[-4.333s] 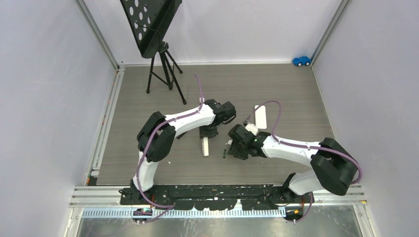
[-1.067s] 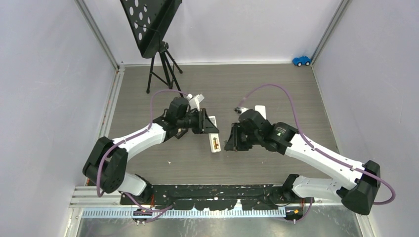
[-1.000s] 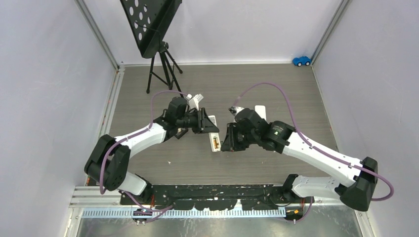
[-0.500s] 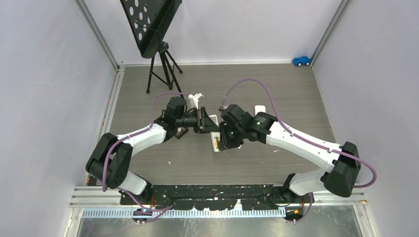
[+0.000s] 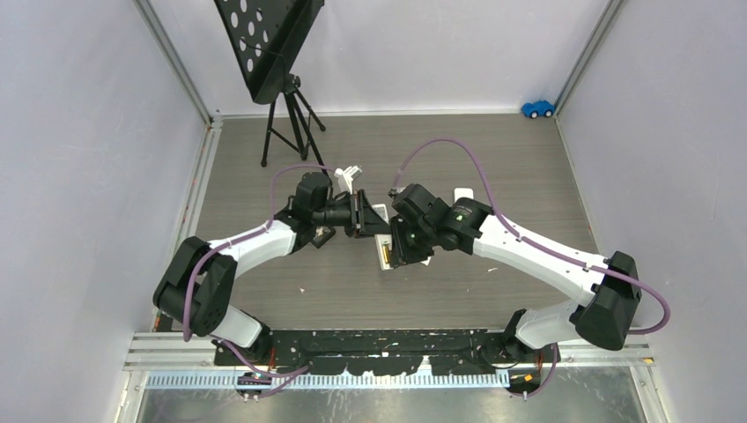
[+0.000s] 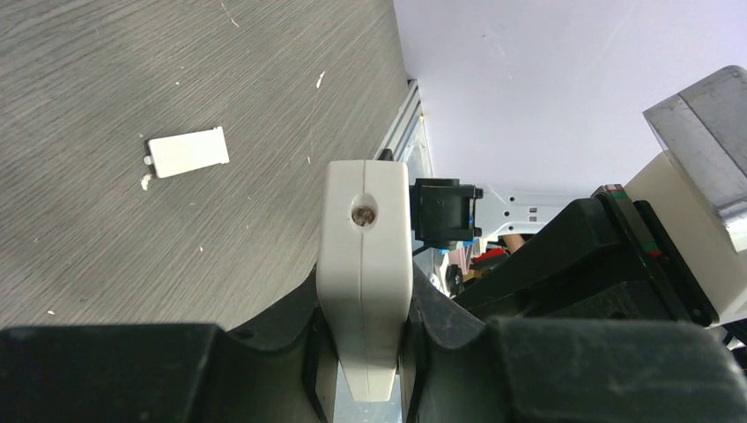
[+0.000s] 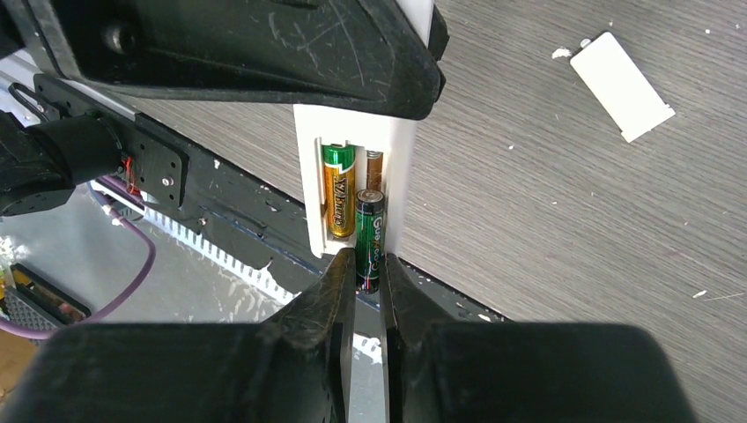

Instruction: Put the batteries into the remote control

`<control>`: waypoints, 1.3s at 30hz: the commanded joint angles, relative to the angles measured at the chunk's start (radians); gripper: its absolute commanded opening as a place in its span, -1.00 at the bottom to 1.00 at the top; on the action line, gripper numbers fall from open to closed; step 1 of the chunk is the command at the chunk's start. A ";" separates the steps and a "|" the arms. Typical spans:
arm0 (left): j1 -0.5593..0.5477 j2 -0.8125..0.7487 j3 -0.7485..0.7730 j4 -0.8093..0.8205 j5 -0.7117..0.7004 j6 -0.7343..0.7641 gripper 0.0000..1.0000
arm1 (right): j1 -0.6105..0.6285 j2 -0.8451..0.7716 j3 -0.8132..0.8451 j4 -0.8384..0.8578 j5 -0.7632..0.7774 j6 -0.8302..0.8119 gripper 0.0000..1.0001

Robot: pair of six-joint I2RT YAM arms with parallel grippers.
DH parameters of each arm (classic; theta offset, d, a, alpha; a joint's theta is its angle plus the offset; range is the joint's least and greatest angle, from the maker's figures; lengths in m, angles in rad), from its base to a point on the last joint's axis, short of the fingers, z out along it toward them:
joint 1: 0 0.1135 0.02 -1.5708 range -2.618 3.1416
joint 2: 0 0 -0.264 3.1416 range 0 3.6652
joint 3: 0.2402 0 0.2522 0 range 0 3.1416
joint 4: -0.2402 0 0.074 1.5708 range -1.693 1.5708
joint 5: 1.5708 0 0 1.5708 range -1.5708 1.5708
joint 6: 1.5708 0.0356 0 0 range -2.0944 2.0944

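Note:
My left gripper (image 6: pixel 365 328) is shut on the middle of the white remote control (image 6: pixel 365 256) and holds it above the floor, its open compartment (image 7: pixel 352 189) facing my right wrist. A green and gold battery (image 7: pixel 339 189) lies in the left slot. My right gripper (image 7: pixel 367 269) is shut on the rear end of a green and black battery (image 7: pixel 370 231). Its front end lies in the right slot, just short of the spring. In the top view the remote (image 5: pixel 382 248) hangs between the left gripper (image 5: pixel 365 220) and the right gripper (image 5: pixel 398 251).
The white battery cover (image 7: pixel 622 85) lies on the grey wood floor (image 6: pixel 132 79), also seen as a white cover (image 6: pixel 188 151) in the left wrist view. A black music stand (image 5: pixel 273 48) on a tripod stands at the back left. A blue toy car (image 5: pixel 537 108) sits in the back right corner.
Over the last second my right gripper carried its battery left to the remote's open compartment; in the last half second it barely shifted. The left gripper kept the remote still.

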 commanded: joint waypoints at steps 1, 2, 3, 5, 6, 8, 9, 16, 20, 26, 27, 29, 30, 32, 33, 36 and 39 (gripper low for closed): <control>0.004 -0.009 -0.001 0.070 0.059 -0.050 -1.00 | 0.006 0.023 0.046 0.018 0.038 -0.016 -0.67; 0.005 -0.011 -0.003 0.067 0.058 -0.051 -1.00 | 0.006 0.026 0.048 0.018 0.044 -0.014 -0.65; 0.004 -0.012 -0.003 0.063 0.057 -0.052 -1.00 | 0.006 0.025 0.049 0.020 0.047 -0.013 -0.61; 0.004 -0.011 -0.003 0.059 0.055 -0.055 -1.00 | 0.006 0.023 0.051 0.026 0.049 -0.009 -0.52; 0.004 -0.010 -0.004 0.059 0.055 -0.058 -1.00 | 0.006 0.020 0.051 0.031 0.045 -0.009 -0.48; 0.004 -0.010 -0.004 0.062 0.056 -0.065 -1.00 | 0.006 0.015 0.053 0.032 0.043 -0.008 -0.36; 0.004 -0.010 -0.004 0.063 0.055 -0.068 -1.00 | 0.007 0.010 0.052 0.033 0.044 -0.008 -0.31; 0.004 -0.011 0.000 0.066 0.037 -0.085 -1.00 | 0.005 -0.064 0.033 0.065 0.052 0.030 -0.17; 0.011 -0.015 -0.011 0.108 0.022 -0.157 -1.00 | -0.002 -0.143 -0.011 0.109 0.133 0.091 0.06; 0.019 -0.040 -0.063 0.363 -0.034 -0.401 -1.00 | -0.007 -0.375 -0.212 0.356 0.240 0.282 0.43; 0.021 -0.045 -0.070 0.406 -0.050 -0.443 -1.00 | -0.007 -0.409 -0.255 0.414 0.249 0.312 0.45; 0.023 -0.062 -0.087 0.471 -0.106 -0.524 -1.00 | -0.008 -0.474 -0.329 0.535 0.264 0.372 0.50; 0.024 -0.069 -0.093 0.494 -0.129 -0.561 -1.00 | -0.007 -0.496 -0.360 0.589 0.269 0.395 0.51; 0.024 -0.078 -0.102 0.530 -0.167 -0.630 -1.00 | -0.007 -0.523 -0.412 0.676 0.276 0.440 0.52; 0.024 -0.083 -0.104 0.543 -0.181 -0.652 -1.00 | -0.007 -0.530 -0.426 0.707 0.282 0.461 0.53; 0.024 -0.096 -0.107 0.557 -0.204 -0.690 -1.00 | -0.008 -0.539 -0.462 0.781 0.294 0.511 0.53; 0.024 -0.112 -0.112 0.562 -0.215 -0.706 -1.00 | -0.008 -0.542 -0.495 0.866 0.310 0.551 0.53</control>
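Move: Find the open slot in the remote's battery bay about 1 cm ahead of the right hand, whose fingers already hold the second battery by its near end; the first battery already lies roughly 2 cm ahead and 1 cm left. The battery cover is on the table, some 9 cm ahead, 7 cm right and 16 cm below. From the left hand, gripping the remote, the slot is about 6 cm back and 1 cm right, while the small black tray is roughly 16 cm left and 4 cm ahead, on the table. Ease the right hand about 1 cm forward, towards the slot's spring, and open its fingers wide to let go of the second battery. Then draw it up some 8 cm and a little forward, swinging the fingertips up from steeply down. Keep the left grip on the remote, lifting it about 7 cm and some 3 cm forward with its right side tilting up and a counter-clockwise turn. ##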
